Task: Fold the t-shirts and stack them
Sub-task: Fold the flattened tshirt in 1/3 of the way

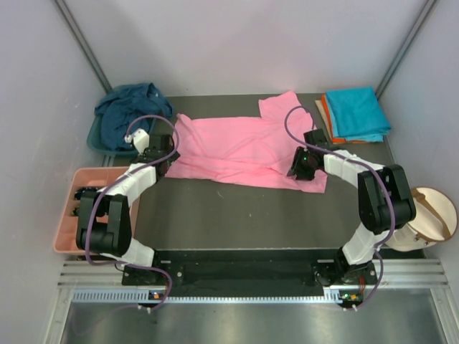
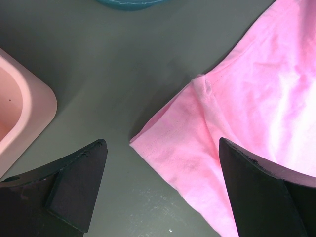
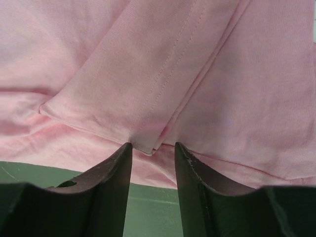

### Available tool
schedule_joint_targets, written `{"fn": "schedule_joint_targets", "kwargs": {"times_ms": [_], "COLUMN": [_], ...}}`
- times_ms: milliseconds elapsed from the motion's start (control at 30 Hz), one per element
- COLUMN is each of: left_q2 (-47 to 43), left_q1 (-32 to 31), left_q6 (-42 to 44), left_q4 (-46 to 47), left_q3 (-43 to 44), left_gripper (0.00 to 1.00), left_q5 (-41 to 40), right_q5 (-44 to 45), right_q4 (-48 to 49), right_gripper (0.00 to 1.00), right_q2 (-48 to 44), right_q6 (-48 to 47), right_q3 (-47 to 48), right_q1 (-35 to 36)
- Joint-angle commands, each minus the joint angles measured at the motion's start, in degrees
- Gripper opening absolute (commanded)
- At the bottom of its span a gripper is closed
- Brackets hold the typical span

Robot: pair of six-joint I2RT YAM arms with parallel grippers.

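A bright pink t-shirt [image 1: 237,147] lies spread across the dark table, one sleeve pointing to the back. My left gripper [image 1: 163,163] hovers wide open at its left hem corner [image 2: 148,140]; in the left wrist view the corner sits between the spread fingers, touching neither. My right gripper [image 1: 297,166] is low over the shirt's right part. Its narrowly parted fingers [image 3: 153,145] straddle a folded sleeve corner [image 3: 143,143], with a gap still showing. A navy t-shirt [image 1: 129,111] is bundled at the back left. A folded turquoise t-shirt [image 1: 356,111] rests on an orange one [image 1: 326,115].
The navy shirt sits in a teal basin [image 1: 97,140], whose rim shows in the left wrist view [image 2: 123,4]. A salmon-pink compartment tray [image 1: 72,215] stands left of the left arm, its corner close to the left finger [image 2: 24,113]. A round beige object [image 1: 430,215] sits off the right edge.
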Motion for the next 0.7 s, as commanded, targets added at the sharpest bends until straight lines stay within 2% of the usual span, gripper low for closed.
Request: {"fn": "schedule_joint_targets", "kwargs": {"times_ms": [0,333,433,533,667], "left_q2": [-0.7,-0.5,-0.4,-0.3,-0.2], "left_q1": [-0.2,-0.2,-0.2,-0.2,-0.2], "left_q6": [-0.2,-0.1,-0.1,-0.1,-0.2], "left_q4": [1.8,1.7,1.7,1.6,1.8], "left_q3": [0.2,0.4,0.4,0.2,0.0], "left_gripper": [0.99,0.99,0.99,0.99,0.99], "left_q5": [0.5,0.4,0.4,0.4,0.5], "right_q5": [-0.7,-1.4,-1.4,-1.4,-2.3], "right_q4": [2.2,3.1,3.2,3.4,4.0], "right_gripper": [0.4,0.29,0.18,0.0,0.0], "right_q2": [0.9,1.7,2.0,1.9,1.4], "right_q6": [0.2,0.1,0.0,0.0,-0.3], "right_q3": [3.0,3.7,3.9,4.0,4.2], "right_q1": [0.7,0.7,0.7,0.7,0.7]}}
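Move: The tip of the folded-over sleeve lies almost between the right fingertips, about 1 cm ahead, 1 cm left and 1 cm down. From this hand, the shirt's near right corner is some 9 cm right and 5 cm back, the far sleeve about 20 cm ahead and 3 cm left, and the towel stack roughly 17 cm ahead and 18 cm right. From the left hand, the sleeve tip is about 40 cm right, 5 cm back and 6 cm down. Slide the right gripper low over the shirt, about 1 cm forward and slightly left without changing height, so the fingertips straddle the tip of the folded-over sleeve. As you go, bring the fingers from under half open to shut, slowly at first and then quickly, and pinch the hem's point between the pads with the wrist held steady. ##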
